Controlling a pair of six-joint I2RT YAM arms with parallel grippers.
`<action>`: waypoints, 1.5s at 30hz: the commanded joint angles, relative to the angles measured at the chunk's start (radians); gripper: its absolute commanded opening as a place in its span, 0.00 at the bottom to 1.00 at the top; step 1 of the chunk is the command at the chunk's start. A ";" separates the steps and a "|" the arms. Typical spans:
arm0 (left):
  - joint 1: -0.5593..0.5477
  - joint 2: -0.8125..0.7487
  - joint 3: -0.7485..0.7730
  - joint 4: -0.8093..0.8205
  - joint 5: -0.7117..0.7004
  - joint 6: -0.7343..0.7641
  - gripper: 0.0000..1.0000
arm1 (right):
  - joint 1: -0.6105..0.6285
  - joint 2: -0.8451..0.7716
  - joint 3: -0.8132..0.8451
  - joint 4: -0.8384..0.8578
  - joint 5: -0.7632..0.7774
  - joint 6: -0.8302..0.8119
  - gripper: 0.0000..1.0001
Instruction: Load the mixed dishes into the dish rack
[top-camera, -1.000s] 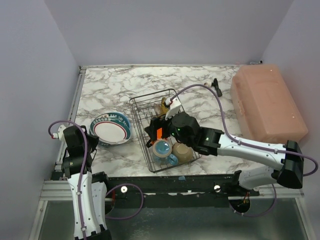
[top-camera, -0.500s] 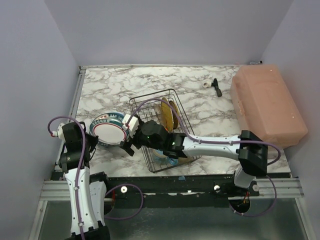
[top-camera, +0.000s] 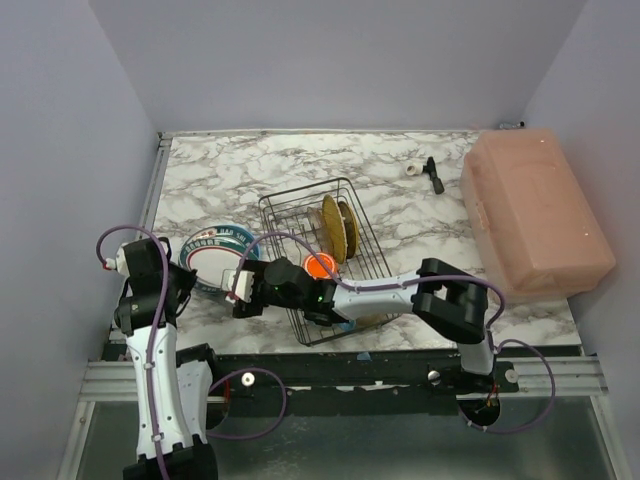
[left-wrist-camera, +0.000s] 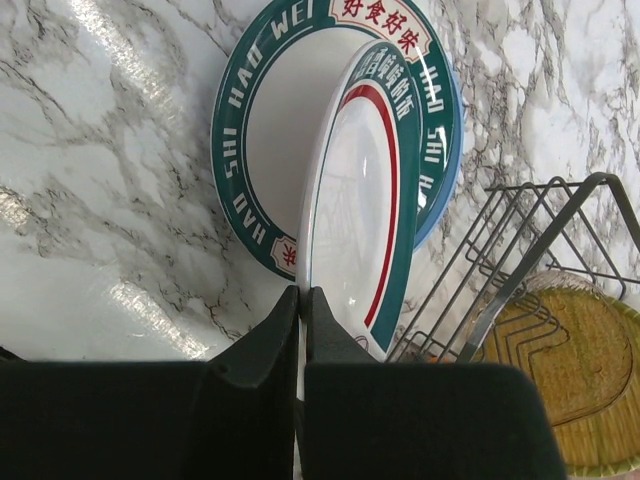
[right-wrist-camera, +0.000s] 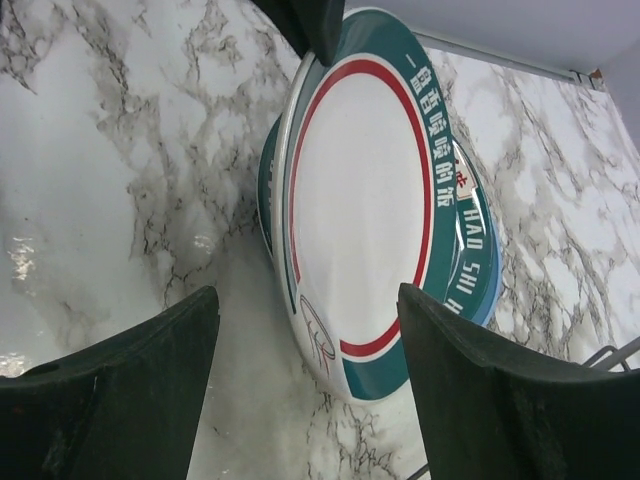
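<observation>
A green-rimmed white plate (left-wrist-camera: 365, 190) with a red ring stands tilted on edge, leaning over a second green-rimmed plate (left-wrist-camera: 240, 170) that lies flat on a blue plate (left-wrist-camera: 452, 150). My left gripper (left-wrist-camera: 300, 295) is shut on the tilted plate's near rim. My right gripper (right-wrist-camera: 305, 300) is open, its fingers (right-wrist-camera: 130, 380) either side of that plate's (right-wrist-camera: 360, 200) opposite edge without touching it. From above, the stack (top-camera: 215, 255) lies left of the dish rack (top-camera: 285, 205), between my left gripper (top-camera: 188, 280) and right gripper (top-camera: 243, 290). The rack holds an orange mug (top-camera: 320, 265) and an upright yellow plate (top-camera: 333, 225).
The right arm stretches across the rack's front half, hiding what lies under it. A large pink box (top-camera: 535, 205) fills the right side. A small black tool (top-camera: 433, 175) and a small white object (top-camera: 413, 168) lie at the back.
The right arm swung left from over the rack to the plate stack, and its jaws narrowed a little. The orange mug now shows in the rack. The left gripper stayed shut.
</observation>
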 joint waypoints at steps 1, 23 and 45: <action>0.002 0.017 0.047 -0.026 0.037 0.009 0.00 | 0.009 0.077 0.038 0.113 -0.014 -0.107 0.72; 0.003 -0.048 0.216 -0.003 0.098 0.074 0.86 | 0.009 0.105 0.074 0.300 -0.032 -0.403 0.00; -0.047 0.030 0.395 0.169 0.563 0.217 0.99 | -0.054 -0.456 0.135 -0.595 -0.043 -0.922 0.00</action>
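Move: The red-ringed plate, still held by the left fingers at its left rim, has its middle about 6 cm ahead and 6 cm left of the open right hand, a couple of centimetres lower. From the left hand that middle is some 5 cm ahead, 6 cm right and 3 cm down. The smaller plate lies beneath, about 5 cm ahead, 6 cm left and 8 cm below the right hand; the orange mug is roughly 17 cm to this hand's right and 5 cm ahead, 5 cm lower. Down, left and a little forward, the right hand eases in by 2-3 cm and pinches the plate's near-right rim. As it shuts, the left fingers open off the left rim and that hand shoots up some 25 cm, sinking slightly again at the end. The right then lifts the plate about 20 cm, swinging right towards the rack late on and rolling some 45 degrees so the forward edge tips up. ##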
